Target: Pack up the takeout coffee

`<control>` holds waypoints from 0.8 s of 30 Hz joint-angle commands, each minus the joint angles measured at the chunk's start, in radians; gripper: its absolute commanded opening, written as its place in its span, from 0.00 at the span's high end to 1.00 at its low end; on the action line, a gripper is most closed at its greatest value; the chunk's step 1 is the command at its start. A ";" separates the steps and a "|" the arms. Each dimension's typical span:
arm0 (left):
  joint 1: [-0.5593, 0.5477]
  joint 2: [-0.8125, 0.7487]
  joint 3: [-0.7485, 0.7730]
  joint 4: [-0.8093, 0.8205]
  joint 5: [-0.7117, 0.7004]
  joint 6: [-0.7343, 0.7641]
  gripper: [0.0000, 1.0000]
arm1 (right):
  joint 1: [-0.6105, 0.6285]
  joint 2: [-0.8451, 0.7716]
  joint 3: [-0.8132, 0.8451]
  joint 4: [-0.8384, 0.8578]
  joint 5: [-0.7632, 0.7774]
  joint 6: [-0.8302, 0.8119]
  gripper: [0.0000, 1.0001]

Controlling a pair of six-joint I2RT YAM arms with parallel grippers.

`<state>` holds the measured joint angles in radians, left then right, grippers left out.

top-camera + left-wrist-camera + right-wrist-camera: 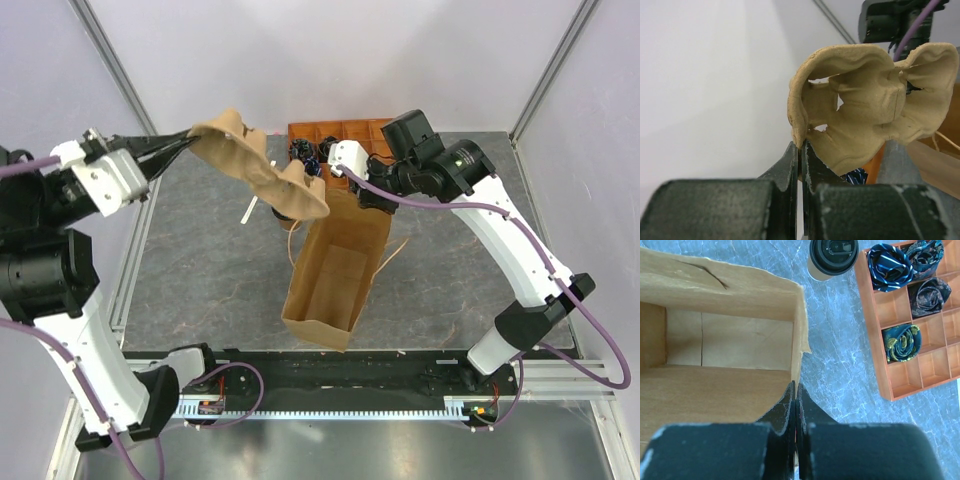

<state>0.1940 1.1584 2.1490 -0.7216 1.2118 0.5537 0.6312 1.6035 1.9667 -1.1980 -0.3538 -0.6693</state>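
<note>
The takeout coffee (833, 257), a brown paper cup with a black lid, stands on the table just past the paper bag's far rim; in the top view the carrier covers it. My right gripper (795, 385) (362, 197) is shut on the rim of the open brown paper bag (730, 390) (335, 270), whose empty inside shows. My left gripper (801, 145) (190, 140) is shut on an edge of the tan moulded cup carrier (865, 105) (265, 170). It holds the carrier up in the air, left of the bag and over the cup's place.
An orange compartment tray (900, 385) (345, 130) with several rolled ties stands at the back, right of the cup. A white stick (250, 208) lies on the grey table beneath the carrier. The bag's string handle (395, 255) trails to its right.
</note>
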 commanded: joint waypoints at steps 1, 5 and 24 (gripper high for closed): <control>-0.004 -0.037 -0.023 0.054 0.101 -0.043 0.98 | 0.002 0.012 0.049 -0.005 -0.016 0.042 1.00; -0.005 -0.034 -0.052 0.054 0.095 -0.055 0.98 | 0.002 0.039 0.070 -0.008 -0.016 0.062 1.00; -0.500 0.147 -0.003 -0.197 -0.513 0.299 0.98 | -0.017 0.150 0.139 -0.026 0.055 0.086 1.00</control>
<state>-0.1547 1.3327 2.1681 -0.8757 0.8974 0.6899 0.6270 1.7412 2.0380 -1.2076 -0.3225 -0.5972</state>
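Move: The left hand, high up with the cup carrier pinched by one end, has the middle of the open bag mouth about 17 cm to its right, nearly level fore and aft (1 cm ahead) and some 30 cm below. The coffee cup stands roughly 17 cm ahead, 7 cm right and 55 cm down; the orange tray some 33 cm ahead and 20 cm right, on the table. From the right hand, pinching the bag's far rim, the mouth's middle is about 9 cm back, 4 cm left and slightly lower. Back about 3 cm first, then forward some 10 cm while sinking 5 cm and edging 3 cm right, the left hand swings the still-pinched carrier closer to the bag mouth, wrist tilting about 10 degrees so its forward side drops. The right hand keeps its pinch on the bag's far rim and eases it down and forward, roughly 3 cm each. ##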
